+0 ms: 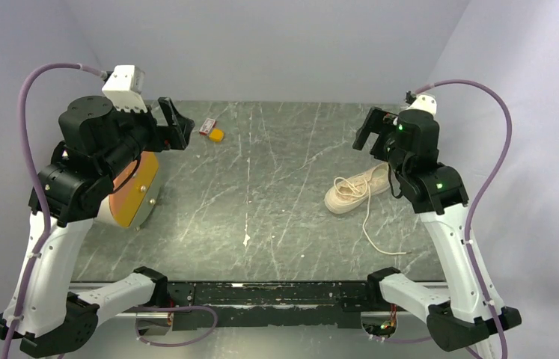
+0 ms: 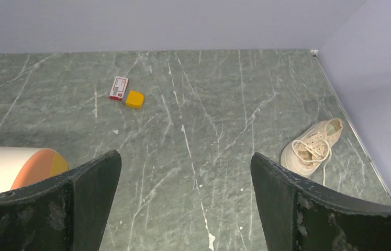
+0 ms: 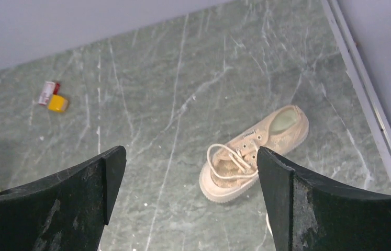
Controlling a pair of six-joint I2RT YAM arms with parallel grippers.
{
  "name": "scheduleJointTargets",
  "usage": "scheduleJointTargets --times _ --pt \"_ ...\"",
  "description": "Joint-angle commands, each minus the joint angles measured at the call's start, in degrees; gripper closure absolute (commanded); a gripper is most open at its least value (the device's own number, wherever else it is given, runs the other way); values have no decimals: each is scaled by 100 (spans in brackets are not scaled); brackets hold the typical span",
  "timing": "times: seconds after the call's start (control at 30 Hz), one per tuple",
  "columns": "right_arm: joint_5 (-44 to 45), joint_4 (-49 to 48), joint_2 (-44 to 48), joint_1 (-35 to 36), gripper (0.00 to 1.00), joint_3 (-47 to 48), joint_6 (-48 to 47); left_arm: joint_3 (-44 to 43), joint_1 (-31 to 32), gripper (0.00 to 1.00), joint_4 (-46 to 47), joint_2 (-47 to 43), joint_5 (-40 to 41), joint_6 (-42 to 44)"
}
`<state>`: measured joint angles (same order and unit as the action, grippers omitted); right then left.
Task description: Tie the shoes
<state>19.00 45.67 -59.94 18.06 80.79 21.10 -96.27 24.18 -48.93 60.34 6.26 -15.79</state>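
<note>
A small cream sneaker (image 1: pixel 355 191) lies on the right side of the dark marble table, toe toward the near left, with loose white laces (image 1: pixel 370 224) trailing toward the front. It also shows in the right wrist view (image 3: pixel 250 151) and the left wrist view (image 2: pixel 311 147). My right gripper (image 1: pixel 371 132) is open and empty, raised above and just behind the shoe. My left gripper (image 1: pixel 175 123) is open and empty, raised high at the far left, well away from the shoe.
A large cream-and-orange cylinder (image 1: pixel 132 191) lies at the left under my left arm. A small red-and-white box (image 1: pixel 207 126) and a yellow block (image 1: pixel 217 135) sit at the back. The table's right edge rail (image 3: pixel 363 99) runs close beside the shoe.
</note>
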Motion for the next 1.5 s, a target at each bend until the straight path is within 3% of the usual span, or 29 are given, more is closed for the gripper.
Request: scheduleJointTargets --times 0.0,0.27,0.47,0.6,0.7,0.8,0.93,1.03,1.3,1.47 --pt "-46 -306 22 -20 0 105 1 -130 34 3 106 -7 -31 75" --pt "552 -540 -158 -16 0 -395 -30 -41 34 3 73 -71 -90 -37" --pt "529 -388 -453 -24 0 -548 -321 22 34 3 44 -61 -126 -95" --pt "863 272 -1318 -535 0 -631 -104 28 34 3 16 21 -204 -128" --pt "333 501 -1862 -1393 0 -872 97 -14 34 3 -37 89 -262 -133" --pt "-821 -30 -1976 -2297 0 -1434 -10 -6 34 3 -96 133 -284 -156" --pt "-1750 -423 -2273 -2838 5 -1907 -152 -41 34 3 -227 233 -380 -212" --pt "-1616 -453 -2562 -2917 16 -2131 -313 -60 34 3 -283 307 -464 -211" --pt "-2181 -1047 -2566 -2840 28 -2838 -242 -52 34 3 -412 356 -328 -170" --pt "-2718 -1493 -2497 -1737 29 -2880 389 -211 34 3 -487 429 -317 -173"
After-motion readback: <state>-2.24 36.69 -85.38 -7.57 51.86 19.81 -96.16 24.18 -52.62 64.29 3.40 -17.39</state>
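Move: The loose lace, where it comes off the shoe's right side, lies about 31 cm below my right hand, some 7 cm to its right and 2 cm back. The shoe's middle is roughly 3 cm ahead of that hand and 4 cm right, equally far down; the lace's free end lies about 16 cm back and 17 cm right. From my left hand the lace is some 45 cm right, level fore and aft, and 40 cm below. I drop my right hand some 30 cm to the loose lace beside the shoe, edging forward at first, then drawing back and swinging about 12 cm right before coming 5 cm back left. I tip its fingers down about 45 degrees and narrow them partway around the lace, without shutting. I lower my open left hand about 3 cm. ##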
